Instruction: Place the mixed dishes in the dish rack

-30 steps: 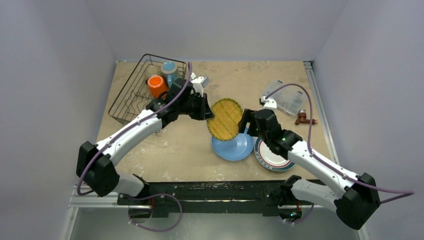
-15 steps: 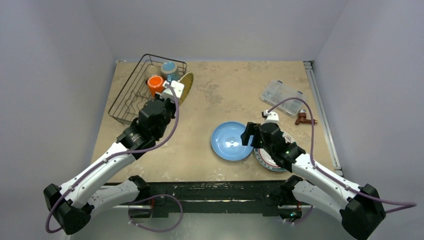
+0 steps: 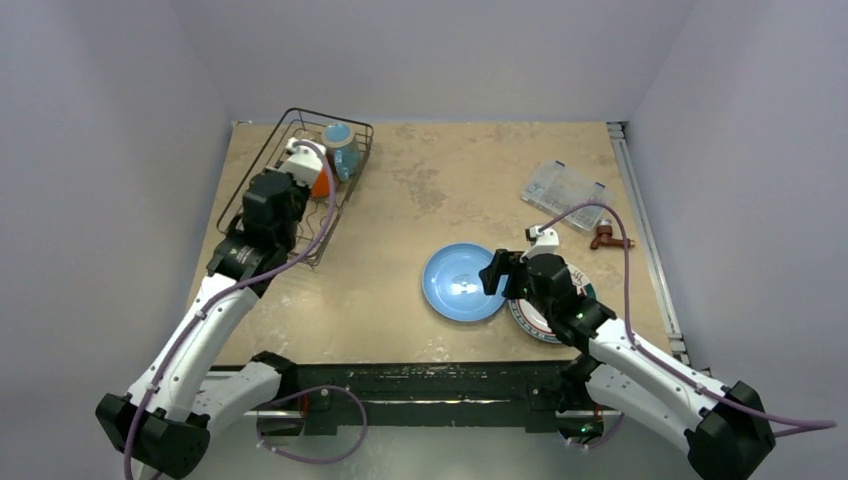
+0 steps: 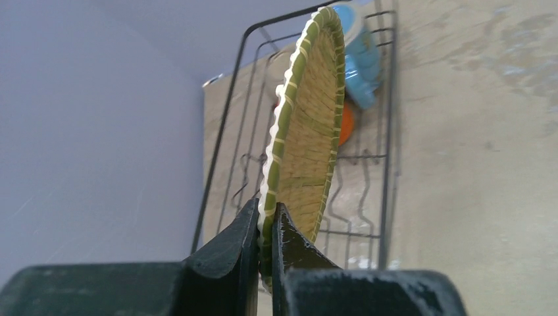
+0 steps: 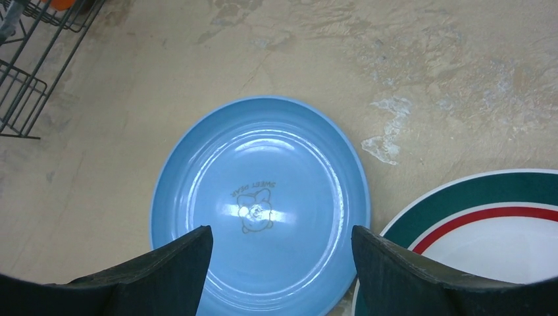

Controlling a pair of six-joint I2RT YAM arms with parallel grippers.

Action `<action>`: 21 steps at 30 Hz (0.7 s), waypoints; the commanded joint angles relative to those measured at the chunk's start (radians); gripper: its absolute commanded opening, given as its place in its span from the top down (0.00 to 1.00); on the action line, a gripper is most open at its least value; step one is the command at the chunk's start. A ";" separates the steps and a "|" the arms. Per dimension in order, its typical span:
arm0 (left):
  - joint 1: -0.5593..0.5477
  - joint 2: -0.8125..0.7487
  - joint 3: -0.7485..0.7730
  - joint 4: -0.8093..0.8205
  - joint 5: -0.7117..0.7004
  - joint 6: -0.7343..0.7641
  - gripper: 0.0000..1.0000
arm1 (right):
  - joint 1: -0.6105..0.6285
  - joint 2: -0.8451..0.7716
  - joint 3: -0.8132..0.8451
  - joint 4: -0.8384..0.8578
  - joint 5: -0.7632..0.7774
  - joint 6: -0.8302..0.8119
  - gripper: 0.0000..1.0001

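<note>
My left gripper (image 4: pixel 266 227) is shut on the rim of the yellow woven plate (image 4: pixel 306 131), which stands on edge above the black wire dish rack (image 4: pixel 388 138). In the rack lie a blue mug (image 4: pixel 362 66) and an orange cup (image 4: pixel 347 123). From above, the left arm (image 3: pixel 268 200) covers the rack (image 3: pixel 250 190) and hides the yellow plate. My right gripper (image 5: pixel 283 243) is open just above the near part of the plain blue plate (image 5: pixel 263 191), which lies flat on the table. A white teal-rimmed plate (image 5: pixel 500 230) lies beside it to the right.
A clear plastic compartment box (image 3: pixel 563 190) and a small red-brown object (image 3: pixel 605 238) sit at the back right. The blue mug (image 3: pixel 340 135) stands at the rack's far end. A metal rail (image 3: pixel 645 240) runs along the table's right edge.
The left arm carried the yellow plate from the table's middle leftward to over the rack. The right gripper stayed open and drew slightly nearer over the blue plate.
</note>
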 commanded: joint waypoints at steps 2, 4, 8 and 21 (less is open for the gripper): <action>0.172 -0.049 0.104 -0.031 0.075 0.053 1.00 | 0.001 -0.077 -0.033 0.077 -0.029 -0.032 0.22; 0.255 -0.044 0.086 -0.003 0.167 0.129 1.00 | 0.001 -0.101 -0.043 0.077 -0.037 -0.036 0.22; 0.408 0.000 0.063 0.086 0.345 0.101 1.00 | 0.001 -0.132 -0.055 0.102 -0.051 -0.043 0.22; 0.553 0.329 0.241 -0.020 0.376 0.265 1.00 | 0.001 -0.185 -0.078 0.125 -0.103 -0.063 0.21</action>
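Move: The left gripper already holds the woven plate. Its goal, the slots along the rack's left rim, lies about 15 cm ahead, 11 cm to the left and 20 cm below. At the same depth, the orange mug stands some 21 cm straight ahead, and the blue mug about 27 cm ahead and 6 cm right. From the right gripper those slots are roughly 24 cm ahead, 48 cm left and slightly lower; the blue plate is 6 cm ahead, 4 cm left and 11 cm below. Swing the left gripper about 12 cm to the left, keeping the woven plate pinched by its near edge; rise slightly at first, then reach some 6 cm forward and sink towards the slots along the rack's left rim, tipping the fingers down about 15 degrees. Meanwhile, lift the open right gripper some 3 cm away from the blue plate. ##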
